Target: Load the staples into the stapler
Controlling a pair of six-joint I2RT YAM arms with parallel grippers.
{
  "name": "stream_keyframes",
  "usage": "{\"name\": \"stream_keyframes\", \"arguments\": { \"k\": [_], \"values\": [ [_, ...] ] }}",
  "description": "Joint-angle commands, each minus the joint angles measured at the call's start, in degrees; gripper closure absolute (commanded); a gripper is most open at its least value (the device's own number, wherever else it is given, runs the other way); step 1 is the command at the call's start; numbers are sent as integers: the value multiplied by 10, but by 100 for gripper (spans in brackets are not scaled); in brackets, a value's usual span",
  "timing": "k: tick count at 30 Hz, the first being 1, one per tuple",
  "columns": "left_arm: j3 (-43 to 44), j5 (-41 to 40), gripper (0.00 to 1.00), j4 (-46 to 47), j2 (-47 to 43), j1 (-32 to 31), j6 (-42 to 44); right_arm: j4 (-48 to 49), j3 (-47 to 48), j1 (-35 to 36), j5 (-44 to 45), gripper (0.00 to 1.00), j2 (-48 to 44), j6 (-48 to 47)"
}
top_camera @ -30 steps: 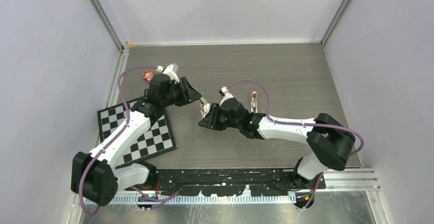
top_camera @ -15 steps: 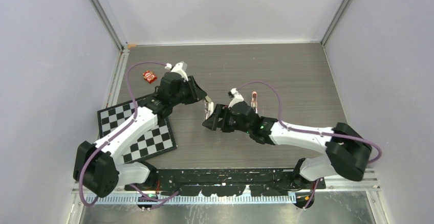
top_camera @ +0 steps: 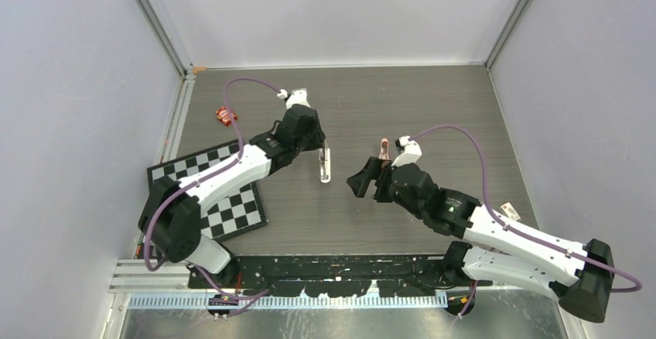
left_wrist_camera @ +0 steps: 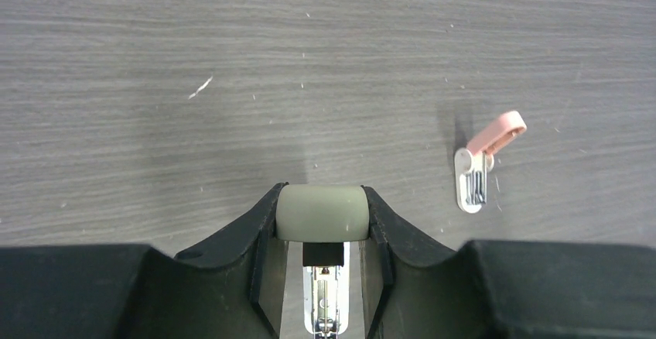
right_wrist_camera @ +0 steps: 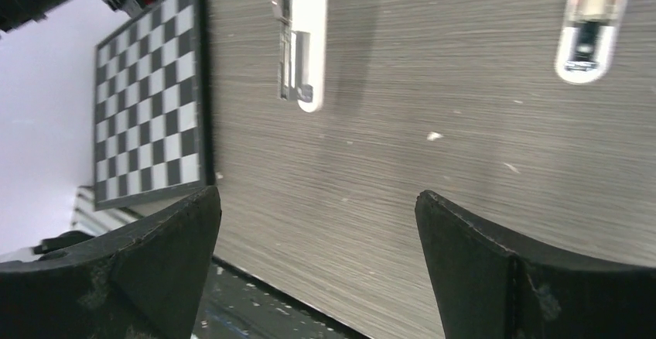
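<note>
The pale beige-green stapler (top_camera: 325, 164) is in the middle of the table, hinged open with its white base pointing toward the near edge. My left gripper (top_camera: 318, 148) is shut on its rounded top (left_wrist_camera: 321, 213), and the fingers (left_wrist_camera: 259, 227) press both sides. Silvery metal (right_wrist_camera: 292, 64) shows in the open channel (left_wrist_camera: 326, 300); I cannot tell whether it is the staples. My right gripper (top_camera: 369, 178) hangs to the stapler's right, apart from it. It is open wide (right_wrist_camera: 317, 200) with nothing between the fingers.
A small pink stapler-like object (top_camera: 384, 148) lies just behind the right gripper, seen also from the left wrist (left_wrist_camera: 481, 162). A checkerboard mat (top_camera: 213, 200) lies at the left. A small red item (top_camera: 225, 114) sits at the back left, and a small tag (top_camera: 508, 210) at the right.
The left arm has swung right, carrying the stapler toward the table's middle. The right gripper has opened wide and drawn back to the right, away from the stapler.
</note>
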Motion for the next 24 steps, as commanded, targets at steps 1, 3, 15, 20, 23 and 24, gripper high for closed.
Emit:
{"name": "stream_keyframes", "arguments": {
  "k": [1,3,15,20,23,24],
  "values": [
    [63,-100,100,3,44,-18,9,-101,21,2,87,0,-39,-4],
    [83,-121,100,4,70,-27,9,-116,14,3,102,0,-60,2],
    [178,-163,100,-8,201,-43,9,-185,29,2,141,0,-78,7],
    [207,-164,100,-41,229,-46,15,-187,28,3,145,0,-85,6],
    [219,-159,97,-62,240,-46,18,-187,29,3,151,0,-87,3],
    [224,-158,95,-68,244,-46,20,-188,31,2,154,0,-86,1]
  ]
}}
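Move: The left hand already holds the open olive stapler; the patch of bare table it is taking it to lies about 5 cm ahead, 5 cm to the right and 10 cm below. The pink stapler stands, also open, roughly 19 cm to the left hand's right and 2 cm back, 10 cm down. From the empty right hand the pink stapler is some 10 cm ahead, 6 cm to the right and 11 cm below, while the held stapler is about 12 cm left and 6 cm ahead. Keeping its pinch on the olive stapler, the left hand carries it forward and to the right, about 7 cm over the table, and lowers it some 5 cm into the space left of the pink stapler, easing to a stop as the wrist rolls its left side up. The wide-open right hand draws off about 7 cm to the right, away from the held stapler, sinking slightly, to sit behind the pink one. ##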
